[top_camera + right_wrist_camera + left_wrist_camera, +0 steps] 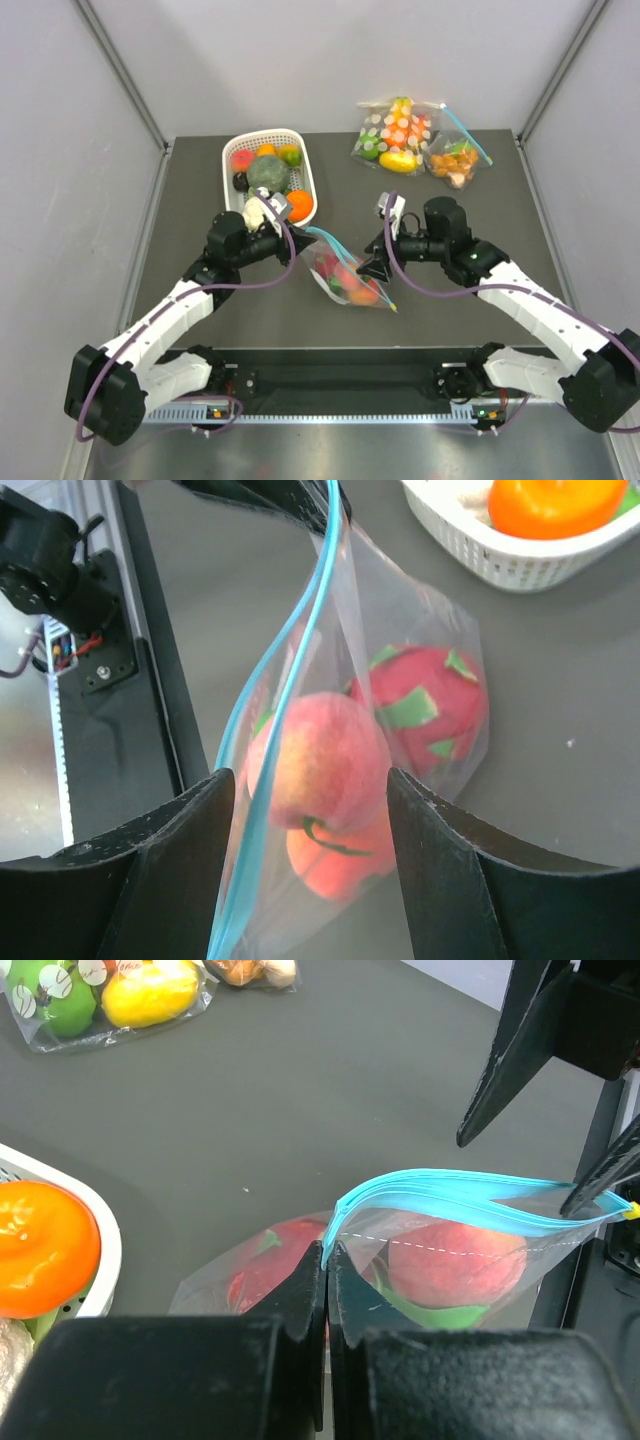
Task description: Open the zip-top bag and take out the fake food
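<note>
The zip-top bag [345, 277] is clear with a teal zip strip [450, 1195] and hangs slanted just above the table's middle. Inside it shows the fake food: a peach [320, 755], a pink dragon fruit [428, 702] and an orange-red fruit [335, 865]. My left gripper [328, 1250] is shut on the strip's end and holds that corner up. My right gripper [310, 775] is open and straddles the bag's other end. The strip runs close to its left finger [200, 825], and a gap shows on both sides.
A white basket [229, 165] with cabbage, orange and other produce stands at the back left, close to my left wrist. A polka-dot bag [393, 135] and a small bag of orange pieces [455, 160] lie at the back right. Grey walls enclose the table.
</note>
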Controlling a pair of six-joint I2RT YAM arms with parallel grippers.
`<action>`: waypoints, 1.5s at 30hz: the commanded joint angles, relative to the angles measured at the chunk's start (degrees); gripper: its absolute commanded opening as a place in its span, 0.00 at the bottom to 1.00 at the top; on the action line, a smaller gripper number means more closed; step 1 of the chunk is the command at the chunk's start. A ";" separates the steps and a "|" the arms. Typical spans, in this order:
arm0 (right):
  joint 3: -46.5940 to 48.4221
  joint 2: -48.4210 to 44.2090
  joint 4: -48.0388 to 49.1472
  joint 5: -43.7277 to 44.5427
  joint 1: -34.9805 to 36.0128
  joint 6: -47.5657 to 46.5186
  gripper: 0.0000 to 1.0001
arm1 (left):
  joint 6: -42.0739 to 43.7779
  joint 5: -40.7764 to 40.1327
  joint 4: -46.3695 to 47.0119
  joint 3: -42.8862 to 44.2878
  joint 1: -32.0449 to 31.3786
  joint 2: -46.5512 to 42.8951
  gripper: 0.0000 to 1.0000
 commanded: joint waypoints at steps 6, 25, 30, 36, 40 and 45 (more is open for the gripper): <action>0.88 2.01 1.87 4.25 1.53 0.67 0.60 | 0.47 1.13 2.96 2.63 -0.33 -0.18 0.00; -0.26 5.35 12.42 13.55 3.99 10.16 0.00 | -1.81 -5.98 0.59 4.38 -3.05 -0.53 0.50; 0.44 5.26 14.53 16.37 4.08 12.53 0.00 | -6.20 -19.68 -4.59 6.75 -6.73 -5.09 0.66; 1.23 5.97 14.45 18.05 4.08 12.97 0.00 | -19.55 -30.43 -10.05 7.29 -9.91 -8.88 0.66; 1.15 6.32 14.80 18.22 4.17 13.50 0.00 | -25.71 -30.51 -11.19 7.02 -12.45 -8.01 0.67; 0.71 5.62 14.71 18.75 4.34 13.50 0.00 | -29.05 -29.20 -12.16 7.63 -15.17 -3.70 0.68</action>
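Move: The left hand's shut fingers hold the bag's zip end; the right hand, open, has the middle of the zip rim just off its tips, about 3 cm left, 1 cm ahead and 1 cm lower. That rim stretch lies about 10 cm right and 5 cm back of the left hand. From the right hand the peach is some 5 cm left, 2 cm back, 7 cm below; the dragon fruit about 8 cm left, level ahead, 8 cm below. The right hand dips about 2 cm and eases left to the zip rim, shuts on it while starting forward and pinches the far strip, then draws it on forward, about 5 cm in all, turning some 15 degrees clockwise. Once that grip is made, the left hand opens wide and lets go of the zip end, lifts about 6 cm clear while turning counter-clockwise, then sinks back about 3 cm towards the open mouth, drifting back and right with its fingers tipping down. ##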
